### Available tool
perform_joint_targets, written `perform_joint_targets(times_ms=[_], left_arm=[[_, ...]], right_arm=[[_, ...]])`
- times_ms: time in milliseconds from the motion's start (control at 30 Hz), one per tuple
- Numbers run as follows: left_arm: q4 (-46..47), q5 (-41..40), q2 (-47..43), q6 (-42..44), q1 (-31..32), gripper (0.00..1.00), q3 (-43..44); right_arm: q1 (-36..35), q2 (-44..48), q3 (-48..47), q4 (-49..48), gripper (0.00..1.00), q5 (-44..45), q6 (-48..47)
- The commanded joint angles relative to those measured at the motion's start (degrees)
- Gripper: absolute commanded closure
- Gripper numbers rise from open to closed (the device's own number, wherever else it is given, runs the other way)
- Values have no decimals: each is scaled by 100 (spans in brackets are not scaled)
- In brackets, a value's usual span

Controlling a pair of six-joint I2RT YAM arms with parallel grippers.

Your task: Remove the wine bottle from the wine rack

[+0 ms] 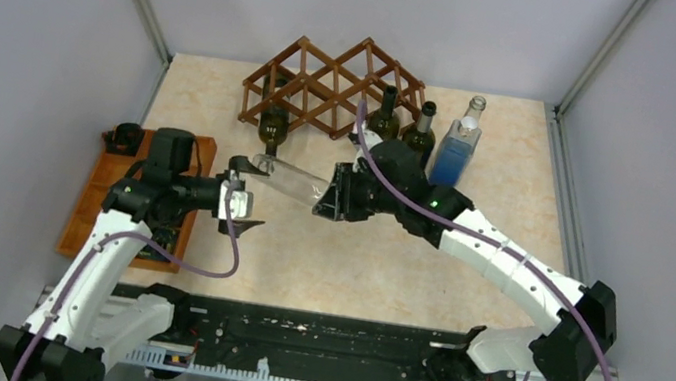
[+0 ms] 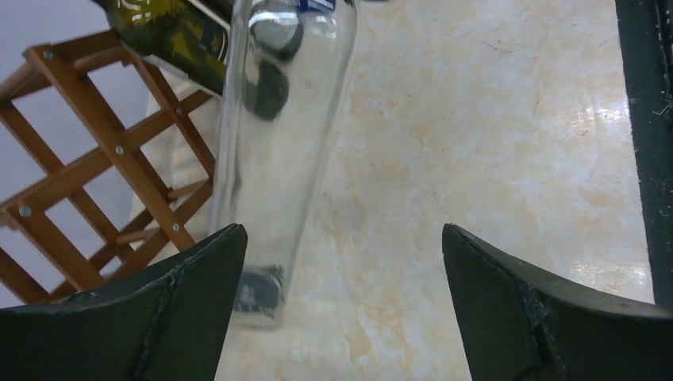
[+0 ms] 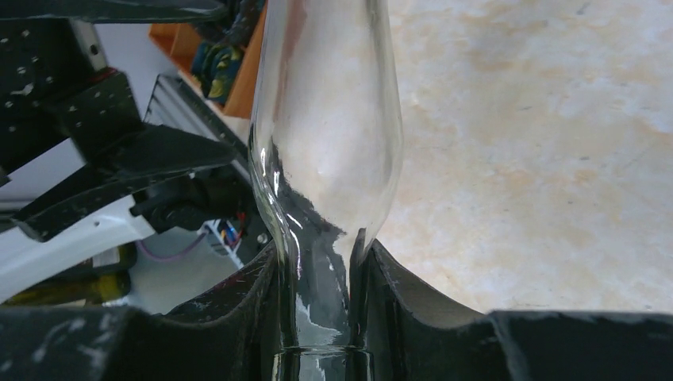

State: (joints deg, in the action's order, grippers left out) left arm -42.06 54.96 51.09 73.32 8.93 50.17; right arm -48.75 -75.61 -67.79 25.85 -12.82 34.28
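Observation:
A clear glass wine bottle point(image 1: 293, 182) hangs nearly level above the table, in front of the brown lattice wine rack point(image 1: 334, 89) and apart from it. My right gripper point(image 1: 333, 196) is shut on its neck; the right wrist view shows the neck point(image 3: 317, 278) pinched between both fingers of my right gripper point(image 3: 317, 255), the body point(image 3: 329, 119) reaching away. My left gripper point(image 1: 241, 204) stands open by the bottle's base. In the left wrist view of my left gripper point(image 2: 343, 238), the bottle point(image 2: 278, 143) lies beyond the left fingertip point(image 2: 214, 270), nothing between the jaws.
A dark green bottle point(image 1: 273, 126) still lies in the rack's lower left cell. Two dark bottles point(image 1: 385, 113) point(image 1: 420, 132) and a blue bottle point(image 1: 456, 150) stand upright right of the rack. An orange-brown compartment tray point(image 1: 89, 204) lies at the left under my left arm.

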Motion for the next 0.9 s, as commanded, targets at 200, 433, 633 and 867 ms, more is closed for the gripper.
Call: perform_joint_targets(times_ms=[200,433,633,867], left_arm=[[879,-1083,81,-15,940,1,-119],[836,-1440,210,-128,1045,1,-83],[871,-1887,309,-173,1106,7,-163],[1041,-2040,256,-259,1146,55,-176]], right_arm=[[-469,214,-318,-930,100,-658,52],[-607,209,-297,-1034,100,-783,46],[-662,219,-247,-1114,100,-917,118],[-668,86,-206,-1249,86,-956,294]])
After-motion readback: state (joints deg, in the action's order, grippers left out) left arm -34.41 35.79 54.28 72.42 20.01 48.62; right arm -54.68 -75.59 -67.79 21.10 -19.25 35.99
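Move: The clear wine bottle hangs from my right hand by its neck, its middle about 8 cm left, 3 cm ahead and 5 cm below that hand. From my open left hand, the bottle's middle is roughly 7 cm ahead, 6 cm right and 6 cm down. The dark bottle still racked is some 18 cm ahead of my left hand, 2 cm left and 13 cm lower. My left gripper waits about 14 cm left of my right hand, 4 cm back and 1 cm higher. I bring the clear bottle to my left hand: my right hand keeps its grip on the neck and carries it back about 5 cm, leftward and slightly up, swinging counter-clockwise some 10 degrees. My left hand first eases right, then goes forward and down over the body, fingers tipping downward, and at the end closes from wide open to pinch the glass from both sides. ##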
